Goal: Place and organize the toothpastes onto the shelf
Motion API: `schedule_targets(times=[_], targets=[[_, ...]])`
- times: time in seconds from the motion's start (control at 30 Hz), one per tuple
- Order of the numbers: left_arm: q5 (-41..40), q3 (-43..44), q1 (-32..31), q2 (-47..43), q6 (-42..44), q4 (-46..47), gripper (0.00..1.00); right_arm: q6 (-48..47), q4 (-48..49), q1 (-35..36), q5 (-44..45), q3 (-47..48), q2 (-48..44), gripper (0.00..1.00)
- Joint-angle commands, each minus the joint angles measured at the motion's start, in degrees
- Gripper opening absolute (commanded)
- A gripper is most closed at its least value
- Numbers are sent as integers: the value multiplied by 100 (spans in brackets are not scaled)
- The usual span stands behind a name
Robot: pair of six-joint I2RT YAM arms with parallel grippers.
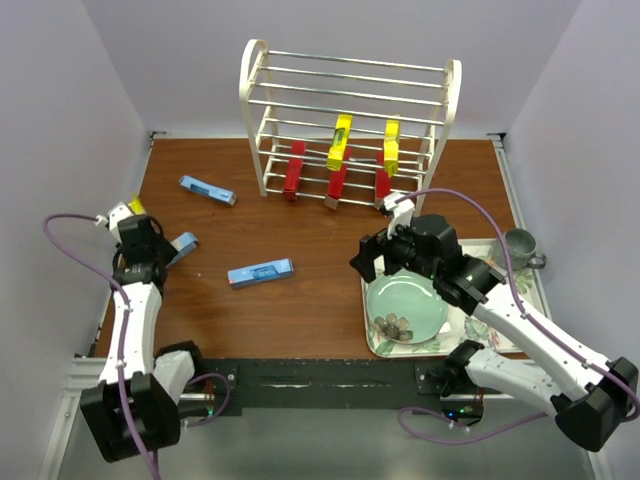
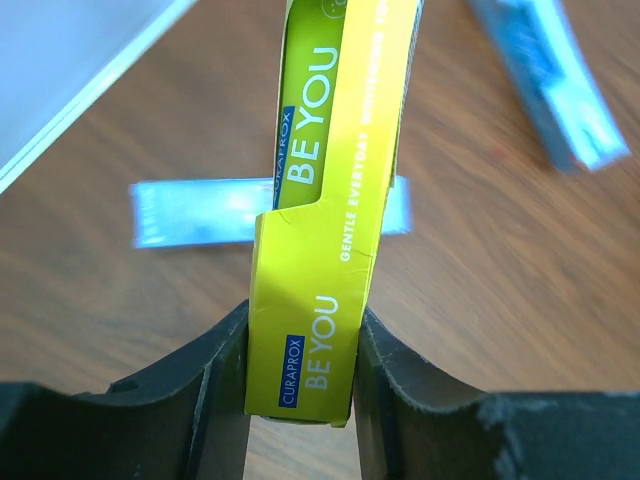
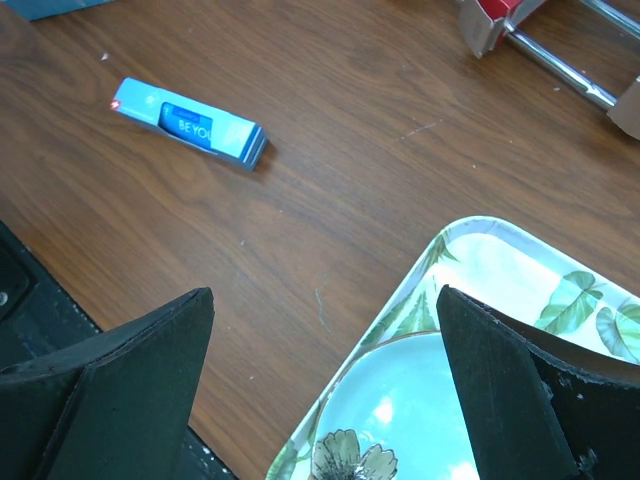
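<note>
The white wire shelf (image 1: 350, 110) stands at the back. Three red toothpaste boxes (image 1: 293, 172) and two yellow ones (image 1: 340, 142) lean in its lower rungs. Three light blue boxes lie on the table: one at the far left (image 1: 207, 189), one in the middle (image 1: 260, 272), one beside the left arm (image 1: 183, 245). My left gripper (image 1: 132, 215) is at the table's left edge, shut on a third yellow box (image 2: 330, 200), which it holds above the wood. My right gripper (image 1: 372, 258) is open and empty above the tray's left rim (image 3: 470, 250). The middle blue box (image 3: 190, 122) lies to its left.
A floral tray (image 1: 385, 345) at the front right holds a pale green plate (image 1: 405, 300) and a grey mug (image 1: 520, 245). White walls close in the table on the left, back and right. A red box end (image 3: 490, 20) shows at the shelf's foot.
</note>
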Motion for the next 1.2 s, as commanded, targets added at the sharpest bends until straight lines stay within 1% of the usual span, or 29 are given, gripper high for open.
schedule_targets(times=[0.0, 0.03, 0.07, 0.13, 0.17, 0.23, 0.33, 0.4, 0.43, 0.47, 0.53, 0.6, 0.63, 0.73, 0.83, 0.87, 0.93, 1.0, 1.17], targets=[[948, 331, -541, -326, 1145, 20, 24, -224, 260, 0, -523, 79, -151, 98], [1150, 331, -646, -378, 1278, 29, 24, -276, 296, 0, -611, 88, -151, 98], [1552, 331, -856, -466, 1419, 37, 24, -320, 331, 0, -708, 88, -151, 98], [1924, 357, -1112, -546, 1743, 81, 22, -443, 497, 0, -1024, 88, -142, 98], [2352, 348, -1357, -607, 1832, 142, 21, -478, 550, 0, -1121, 88, -125, 98], [2680, 339, -1534, -634, 2017, 274, 19, -549, 682, 0, -1367, 88, -63, 98], [3391, 383, -2218, -669, 2473, 319, 15, -663, 718, -9, -1631, 175, 60, 98], [3594, 453, -2527, -721, 2911, 284, 13, -847, 648, 0, -1728, 307, 95, 98], [3796, 462, -2842, -765, 3132, 257, 13, -926, 604, 8, -1746, 368, 156, 98], [3867, 480, -3001, -800, 3430, 179, 12, -997, 490, 9, -1755, 482, 183, 98], [3999, 559, -3387, -810, 3756, 73, 11, -1261, 349, 8, -1825, 614, 271, 98], [4035, 655, -3617, -792, 4205, -208, 11, -1401, 165, 0, -1895, 790, 332, 98], [3991, 691, -3853, -757, 4337, -287, 11, -1419, 94, 0, -1913, 843, 350, 98], [3895, 717, -4302, -748, 4856, -533, 11, -1419, -204, 8, -1887, 1089, 464, 99], [3833, 735, -4584, -783, 5295, -604, 11, -1165, -363, 0, -2009, 1300, 491, 98], [3850, 752, -4646, -783, 5566, -639, 10, -929, -389, 0, -2053, 1379, 500, 98], [3859, 787, -4813, -792, 5814, -692, 8, -787, -468, 0, -2062, 1485, 535, 98], [3929, 849, -4953, -792, 6279, -753, 6, -621, -688, 0, -2133, 1669, 674, 98], [3930, 1042, -5226, -669, 6859, -771, 3, -409, -1461, 0, -2317, 2257, 1132, 98]])
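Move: The yellow toothpaste is already in the left fingers, gripped near one end and jutting out ahead and to the left. The open right gripper, its goal, waits some 43 cm to the right, 4 cm back and 8 cm higher. One blue toothpaste lies about 11 cm below the left hand and 2 cm ahead, and the middle blue one 22 cm right and 4 cm back. From the right hand, the yellow box is about 46 cm left, 8 cm ahead and 7 cm lower; the plate is 11 cm right and 7 cm back. The yellow toothpaste, still pinched by the left fingers, is swept about 29 cm to the right, then also drawn back some 8 cm and slightly raised, while the left hand swings clockwise by about 110 degrees so the free end points at the right gripper. The right hand rises and shifts left to meet it, turning counter-clockwise some 20 degrees, fingers wide open. ##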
